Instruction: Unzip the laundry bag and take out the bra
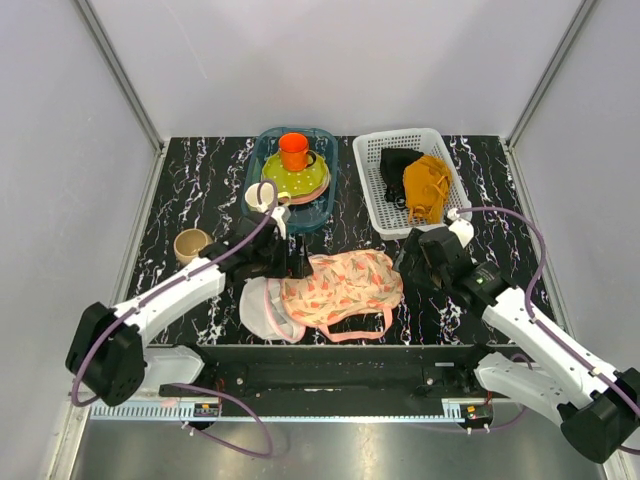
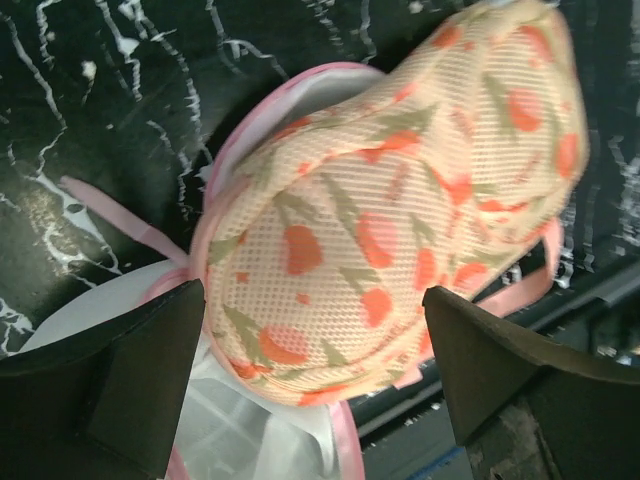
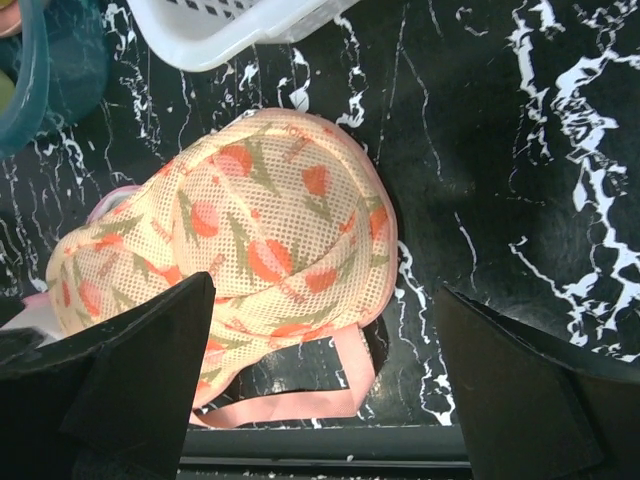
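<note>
The laundry bag (image 1: 345,285) lies near the table's front edge, peach mesh with a red-green print and a pink zip edge. One white mesh dome (image 1: 265,308) is folded out at its left end. My left gripper (image 1: 292,262) hovers over the bag's left lobe (image 2: 390,230), open, its fingers (image 2: 150,370) standing wide on either side of the fabric. My right gripper (image 1: 408,262) is at the bag's right end, open, over the pink strap loop (image 3: 330,400) and the right lobe (image 3: 250,240). The bra is hidden.
A white basket (image 1: 372,190) at the back right holds a black garment (image 1: 396,162) and a mustard-yellow one (image 1: 426,185). A blue tub (image 1: 322,205) behind the bag holds an orange cup (image 1: 293,150). A beige cup (image 1: 190,243) stands at the left.
</note>
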Controlling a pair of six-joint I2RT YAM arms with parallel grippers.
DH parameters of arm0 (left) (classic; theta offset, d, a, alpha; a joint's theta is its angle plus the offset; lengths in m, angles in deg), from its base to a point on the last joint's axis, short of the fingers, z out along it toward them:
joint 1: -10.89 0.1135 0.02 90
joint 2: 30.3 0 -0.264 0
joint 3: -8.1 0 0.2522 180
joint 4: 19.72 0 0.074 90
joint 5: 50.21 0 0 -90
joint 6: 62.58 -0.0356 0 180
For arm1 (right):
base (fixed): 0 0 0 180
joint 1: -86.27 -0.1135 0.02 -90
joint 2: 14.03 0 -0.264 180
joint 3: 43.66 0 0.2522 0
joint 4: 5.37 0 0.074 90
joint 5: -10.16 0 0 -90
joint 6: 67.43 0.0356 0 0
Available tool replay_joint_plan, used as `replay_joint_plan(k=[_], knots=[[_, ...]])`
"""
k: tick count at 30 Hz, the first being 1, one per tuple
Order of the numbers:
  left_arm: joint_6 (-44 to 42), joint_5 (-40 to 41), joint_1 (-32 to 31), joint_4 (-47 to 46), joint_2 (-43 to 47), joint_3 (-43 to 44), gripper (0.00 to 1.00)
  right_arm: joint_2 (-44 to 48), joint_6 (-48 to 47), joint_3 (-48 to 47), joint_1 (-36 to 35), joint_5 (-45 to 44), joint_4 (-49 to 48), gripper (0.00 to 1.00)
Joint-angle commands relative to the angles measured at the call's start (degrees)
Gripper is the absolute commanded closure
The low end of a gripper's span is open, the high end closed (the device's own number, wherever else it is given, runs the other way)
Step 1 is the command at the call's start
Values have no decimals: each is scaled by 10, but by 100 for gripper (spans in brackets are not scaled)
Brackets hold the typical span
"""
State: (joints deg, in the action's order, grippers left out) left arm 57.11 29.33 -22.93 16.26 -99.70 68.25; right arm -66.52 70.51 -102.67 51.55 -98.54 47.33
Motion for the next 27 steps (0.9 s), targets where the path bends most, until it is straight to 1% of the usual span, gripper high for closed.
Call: replay_joint_plan(k=[1,2,3,4,6,9,10,11,12,14,15,16,17,19,21,26,27], knots=[[6,102,-36,-29,-10,9,7,11,18,2,0,27,-38,0],[5,102,-36,-25,-16,12,7,8,19,3,0,28,-40,0],[5,125,-36,-27,-32,13,7,0,20,2,0,27,-41,0],[4,131,-36,-31,-44,13,7,-6,22,1,0,30,-44,0],[8,144,-36,-51,-77,12,8,-26,22,-4,0,38,-50,0],[24,129,-36,-102,-106,-9,11,-44,19,-4,1,48,-63,0],[28,126,-36,-108,-122,-10,14,-46,18,-2,0,45,-65,0],[36,121,-36,-117,-130,-10,26,-49,17,-1,0,42,-66,0],[36,115,-36,-116,-134,-8,41,-50,15,2,0,42,-67,0],[37,116,-37,-111,-118,-3,66,-51,20,10,1,38,-67,0],[38,127,-37,-105,-107,-1,89,-51,23,24,4,36,-67,0],[35,136,-37,-97,-93,2,96,-52,29,31,9,35,-66,0],[27,142,-37,-79,-70,14,100,-54,33,39,13,36,-67,0],[14,148,-37,-62,-51,26,100,-60,42,67,32,48,-80,0],[-1,135,-37,-43,-44,43,100,-74,53,95,40,62,-98,0],[-3,106,-37,-46,-51,48,100,-125,71,141,40,179,-224,0],[-1,94,-37,-47,-53,48,100,-129,79,161,40,191,-270,0]])
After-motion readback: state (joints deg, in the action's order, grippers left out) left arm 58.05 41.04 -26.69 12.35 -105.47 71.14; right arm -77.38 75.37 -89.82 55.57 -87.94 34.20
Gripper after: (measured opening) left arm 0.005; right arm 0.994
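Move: The laundry bag's middle lies some 8 cm to the left hand's right, about 3 cm back and 8 cm below; the bag's left end reaches beneath the fingers. The white mesh bag is roughly 7 cm to the left and 9 cm back, the teal basket about 16 cm ahead and 2 cm left. From the right hand the laundry bag's middle is some 13 cm left, 4 cm back and 11 cm below, with the white basket about 16 cm straight ahead. Left hand sinks about 6 cm, pinches the laundry bag's left end and rises; open right descends about 10 cm. ##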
